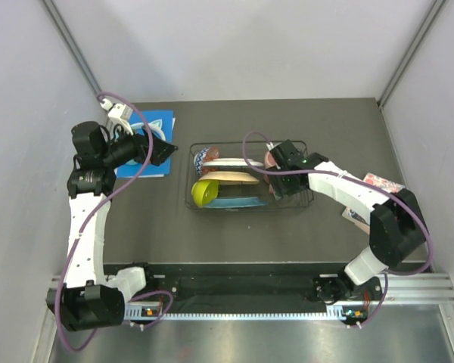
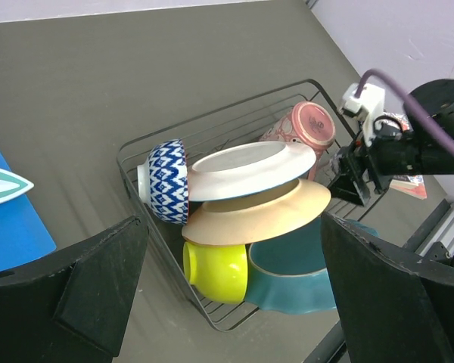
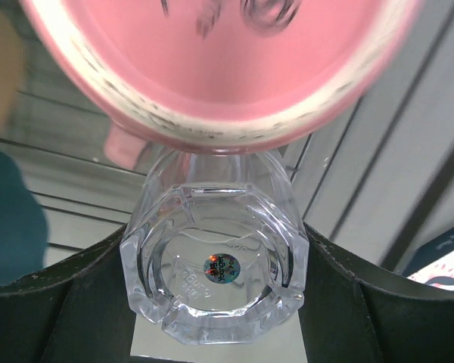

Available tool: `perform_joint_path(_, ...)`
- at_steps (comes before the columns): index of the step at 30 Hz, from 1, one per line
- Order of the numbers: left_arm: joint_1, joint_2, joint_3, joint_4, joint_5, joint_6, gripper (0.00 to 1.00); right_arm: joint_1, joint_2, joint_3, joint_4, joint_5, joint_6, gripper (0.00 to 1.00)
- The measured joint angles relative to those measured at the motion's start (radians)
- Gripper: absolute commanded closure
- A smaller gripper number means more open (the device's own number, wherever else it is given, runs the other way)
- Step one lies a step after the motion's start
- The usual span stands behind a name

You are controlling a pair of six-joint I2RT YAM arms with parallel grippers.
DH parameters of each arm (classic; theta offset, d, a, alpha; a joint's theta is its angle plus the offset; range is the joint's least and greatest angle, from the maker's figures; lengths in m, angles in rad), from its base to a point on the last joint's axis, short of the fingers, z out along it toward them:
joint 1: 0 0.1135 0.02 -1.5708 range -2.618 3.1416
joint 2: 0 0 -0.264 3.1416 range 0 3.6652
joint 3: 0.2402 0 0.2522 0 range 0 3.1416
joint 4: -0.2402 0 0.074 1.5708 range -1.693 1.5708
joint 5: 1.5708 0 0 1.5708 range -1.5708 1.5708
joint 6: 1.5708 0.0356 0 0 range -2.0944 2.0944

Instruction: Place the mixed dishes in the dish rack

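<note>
The black wire dish rack [image 1: 250,144] stands mid-table. In it lie a bowl with a blue-white outside and a red inside [image 2: 166,181], a white plate [image 2: 246,168], a cream plate [image 2: 257,215], a lime-green bowl [image 2: 216,271], a teal scalloped plate [image 2: 295,280] and a pink mug [image 2: 306,128]. My right gripper [image 1: 281,185] is shut on the small clear glass [image 3: 216,265], held over the rack's right end, right beside the mug [image 3: 219,68]. My left gripper [image 1: 165,151] is open and empty, raised left of the rack.
A blue mat [image 1: 155,132] with the teal-and-white headphones [image 2: 0,185] lies at the back left, under my left gripper. A printed card [image 1: 378,184] lies right of the rack, by my right arm. Grey walls close in both sides.
</note>
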Motion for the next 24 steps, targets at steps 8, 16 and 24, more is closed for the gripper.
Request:
perform_joint_path(8, 0.000, -0.009, 0.000, 0.000, 0.000, 0.003, 0.01, 0.000, 0.018, -0.037, 0.041, -0.014, -0.001, 0.50)
perform_joint_path(16, 0.000, -0.009, 0.000, 0.003, 0.001, 0.003, 0.01, -0.001, 0.018, -0.038, 0.045, -0.019, 0.002, 0.00)
perform_joint_path(24, 0.000, -0.009, 0.000, 0.003, 0.004, 0.003, 0.01, -0.001, -0.019, -0.037, 0.000, -0.018, -0.003, 0.00)
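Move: Just under the right hand, which still grips the upturned clear glass, is the glass's spot at the rack's front-right end, roughly 7 cm down and 1 cm ahead. The pink mug stands about 7 cm ahead and 2 cm left, near hand height. To the left, the peach plate's middle is some 14 cm off and 2 cm ahead, the teal plate's 14 cm off and 4 cm back. From the left hand, the spot is roughly 29 cm right, 2 cm back and 30 cm lower. Lowering the held glass a last 1.5 cm or so into the rack beside the pink mug, the right hand stops almost at once and stays there with the wrist nearly still. The fingers then open from their grip to fully wide, letting go of the glass, and the hand eases back about 1 cm and begins to rise, the glass still between the parted pads. ##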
